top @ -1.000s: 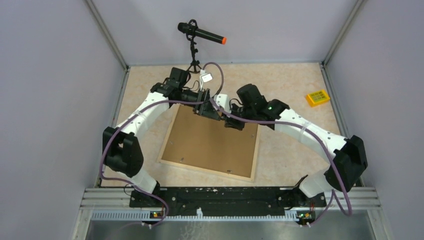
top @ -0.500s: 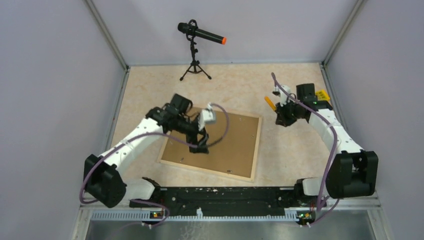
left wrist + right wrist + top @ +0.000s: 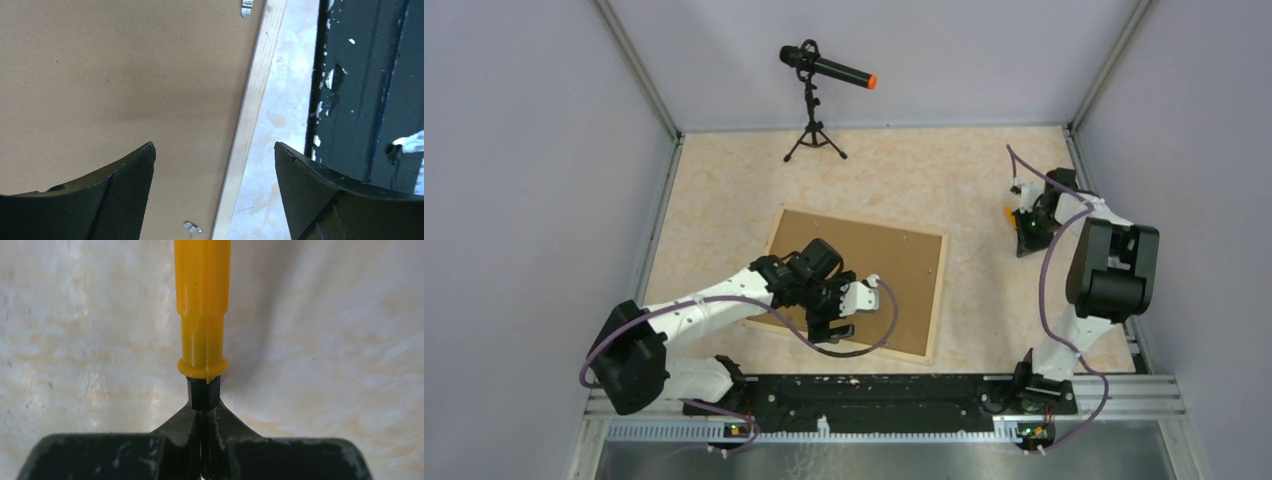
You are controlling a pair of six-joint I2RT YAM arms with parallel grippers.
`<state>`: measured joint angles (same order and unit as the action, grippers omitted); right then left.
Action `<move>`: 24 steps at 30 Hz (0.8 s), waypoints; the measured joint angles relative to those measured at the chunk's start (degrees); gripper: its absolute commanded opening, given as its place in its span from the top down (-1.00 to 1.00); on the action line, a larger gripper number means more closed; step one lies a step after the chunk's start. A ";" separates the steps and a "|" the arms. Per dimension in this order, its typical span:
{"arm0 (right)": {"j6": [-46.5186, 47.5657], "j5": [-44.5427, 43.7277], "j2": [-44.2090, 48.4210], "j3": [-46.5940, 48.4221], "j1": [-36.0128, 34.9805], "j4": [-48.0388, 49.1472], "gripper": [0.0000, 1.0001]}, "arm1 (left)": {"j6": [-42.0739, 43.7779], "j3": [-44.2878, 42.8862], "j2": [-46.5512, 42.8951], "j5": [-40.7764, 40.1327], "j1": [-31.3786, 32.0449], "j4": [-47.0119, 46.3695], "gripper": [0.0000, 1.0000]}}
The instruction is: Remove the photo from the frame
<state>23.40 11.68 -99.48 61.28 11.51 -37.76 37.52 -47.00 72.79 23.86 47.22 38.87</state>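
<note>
The frame (image 3: 879, 262) lies face down on the table, its brown hardboard back up and pale wood sides showing. The photo is hidden. My left gripper (image 3: 836, 322) is open and empty, low over the frame's near edge. In the left wrist view its fingers (image 3: 125, 180) straddle the wood side (image 3: 252, 100), with the gripper (image 3: 214, 146) over the board's edge and small metal clips (image 3: 192, 227) on the back. My right gripper (image 3: 1027, 228) is at the right of the table, shut on a yellow-handled tool (image 3: 1009, 212); the handle (image 3: 202, 305) sticks out past the gripper (image 3: 204, 405).
A microphone on a small tripod (image 3: 814, 75) stands at the back of the table. The black base rail (image 3: 864, 390) runs along the near edge, close to the frame, and shows in the left wrist view (image 3: 360, 90). Grey walls enclose three sides.
My left gripper has moved from the frame's far edge across the back to its near edge. My right arm has swung right and folded back, carrying the yellow-handled tool away from the frame.
</note>
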 measured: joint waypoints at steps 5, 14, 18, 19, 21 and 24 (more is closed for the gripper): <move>-2.64 -2.89 -6.36 7.74 0.00 4.46 0.82 | 0.70 0.31 2.80 -1.75 1.77 -3.52 -0.64; -4.22 -7.69 -8.92 10.91 -0.02 6.47 0.44 | 4.00 1.86 6.27 -4.90 8.81 -5.95 -0.40; -4.24 -8.63 -8.90 10.88 0.00 6.88 0.22 | 4.44 2.82 7.63 -6.71 12.17 -6.03 -0.29; -4.17 -8.87 -8.79 10.88 0.00 6.93 0.18 | 4.42 2.89 8.13 -7.26 12.83 -6.16 -0.24; -4.15 -8.90 -8.55 10.80 0.02 6.91 0.08 | 4.20 2.93 8.85 -8.85 14.10 -6.99 -0.15; -4.20 -7.85 -8.13 10.73 0.04 5.84 -0.06 | 3.19 2.97 9.57 -12.07 16.28 -8.90 0.08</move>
<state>19.20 3.84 -107.61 72.01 11.55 -31.92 40.71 -44.03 82.37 11.79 63.51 29.98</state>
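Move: The right hand holds the yellow screwdriver by its shaft just above the table; its laying-down spot is about 7 cm ahead and 3 cm right, with the yellow box some 18 cm ahead and 12 cm right. From the open left hand, the grip spot on the frame's near rail lies about 4 cm back, 4 cm right and 6 cm below; a metal clip is 11 cm right and 1 cm back. Right carries the screwdriver about 7 cm forward-right and opens; left sinks 5 cm, narrowing around the near rail. ##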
